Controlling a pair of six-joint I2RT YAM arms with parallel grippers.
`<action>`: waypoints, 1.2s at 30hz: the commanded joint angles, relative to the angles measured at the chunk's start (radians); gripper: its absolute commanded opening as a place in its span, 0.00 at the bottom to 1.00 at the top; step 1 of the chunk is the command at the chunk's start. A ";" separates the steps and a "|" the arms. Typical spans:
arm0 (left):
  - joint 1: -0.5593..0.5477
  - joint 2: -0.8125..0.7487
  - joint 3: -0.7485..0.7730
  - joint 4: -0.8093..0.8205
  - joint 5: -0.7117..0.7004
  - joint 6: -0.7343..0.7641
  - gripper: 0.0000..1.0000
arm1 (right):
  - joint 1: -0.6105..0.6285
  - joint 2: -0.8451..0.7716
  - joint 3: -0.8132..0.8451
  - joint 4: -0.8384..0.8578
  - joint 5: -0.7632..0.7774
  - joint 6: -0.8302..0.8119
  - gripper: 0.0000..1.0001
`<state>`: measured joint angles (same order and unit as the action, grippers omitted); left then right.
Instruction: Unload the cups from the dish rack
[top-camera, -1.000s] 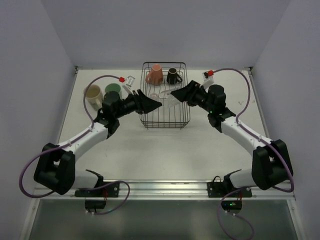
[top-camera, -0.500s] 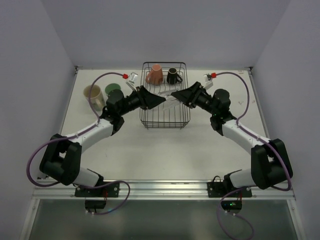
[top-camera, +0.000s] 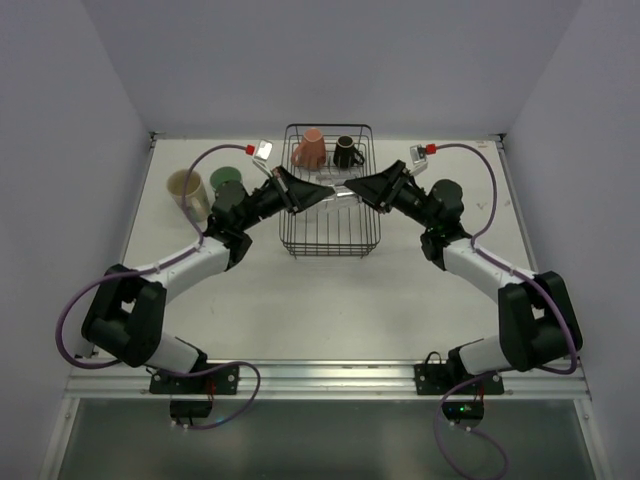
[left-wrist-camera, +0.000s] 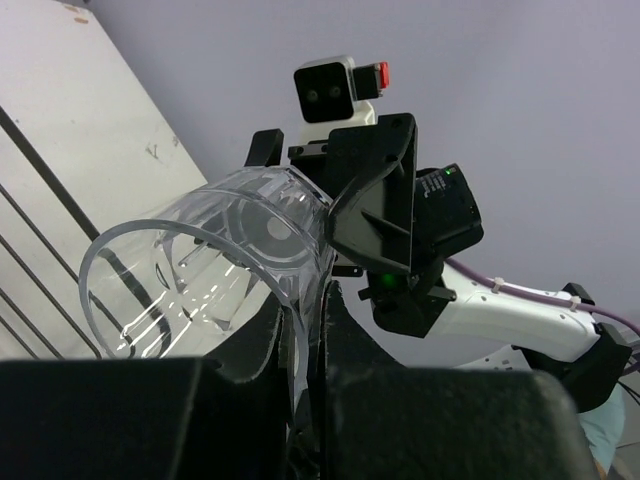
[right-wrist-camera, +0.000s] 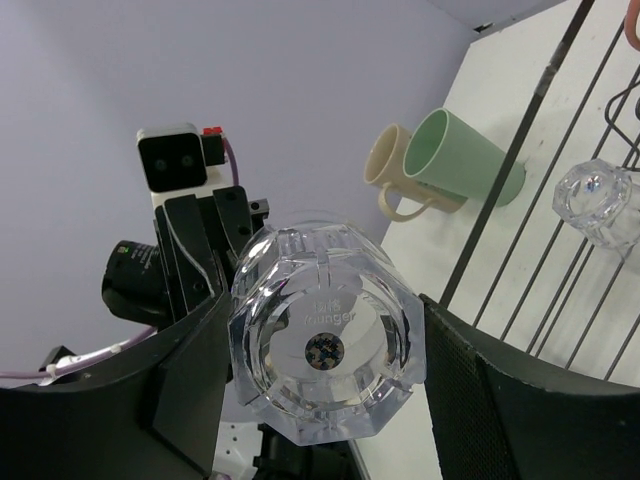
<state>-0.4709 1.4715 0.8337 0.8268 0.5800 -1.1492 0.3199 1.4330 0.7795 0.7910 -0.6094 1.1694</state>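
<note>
A clear glass (top-camera: 338, 193) hangs on its side over the dark wire dish rack (top-camera: 330, 245), held between both grippers. My left gripper (left-wrist-camera: 312, 300) is shut on the wall of the glass (left-wrist-camera: 200, 260) at its rim. My right gripper (right-wrist-camera: 325, 370) is shut on the thick base of the same glass (right-wrist-camera: 325, 350). A second clear glass (right-wrist-camera: 600, 205) lies in the rack. The salmon-pink mug (top-camera: 309, 149) and the small black mug (top-camera: 346, 152) sit at the rack's far end. The mint-green tumbler (top-camera: 226, 180) and the cream cup (top-camera: 186, 187) stand on the table left of the rack.
The white table (top-camera: 330, 300) has side walls on the left and right and a wall behind. The rack stands at the far middle. Both forearms reach over the table's sides toward the rack, purple cables looping above them.
Both grippers have moved toward the far end of the rack and met. The glass has come up with the right gripper, and the left gripper now pinches its rim.
</note>
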 joint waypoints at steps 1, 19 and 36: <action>-0.021 -0.020 0.022 0.025 -0.006 0.108 0.00 | 0.016 0.010 -0.011 -0.007 -0.010 -0.016 0.33; -0.023 -0.068 0.056 -0.058 -0.035 0.149 0.00 | -0.025 -0.039 -0.017 -0.012 -0.038 -0.020 0.99; 0.001 -0.312 0.364 -1.073 -0.560 0.681 0.00 | -0.120 -0.085 -0.098 -0.027 -0.036 -0.077 0.99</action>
<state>-0.4858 1.1915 1.1358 0.0128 0.2138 -0.6205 0.2043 1.3983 0.6857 0.7567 -0.6426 1.1389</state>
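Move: Between the two grippers hangs a clear glass, its rim already pinched by the left fingers; its middle is level with the right hand, some 4 cm left and 1 cm back. From the left hand, the green cup stands about 22 cm ahead, 26 cm left and 24 cm below, and the beige mug roughly 19 cm ahead, 38 cm left, equally low. The other glass in the rack is some 16 cm ahead, 4 cm left and 22 cm below. Opening wide, the right fingers let go of the glass's base end, then that hand draws about 4 cm to the right and sinks some 3 cm, clear of the glass. The left hand keeps its pinch on the rim, barely moving until the right is free, then lifts the glass about 6 cm up and as far left, its fingers swinging some 20 degrees counter-clockwise. ##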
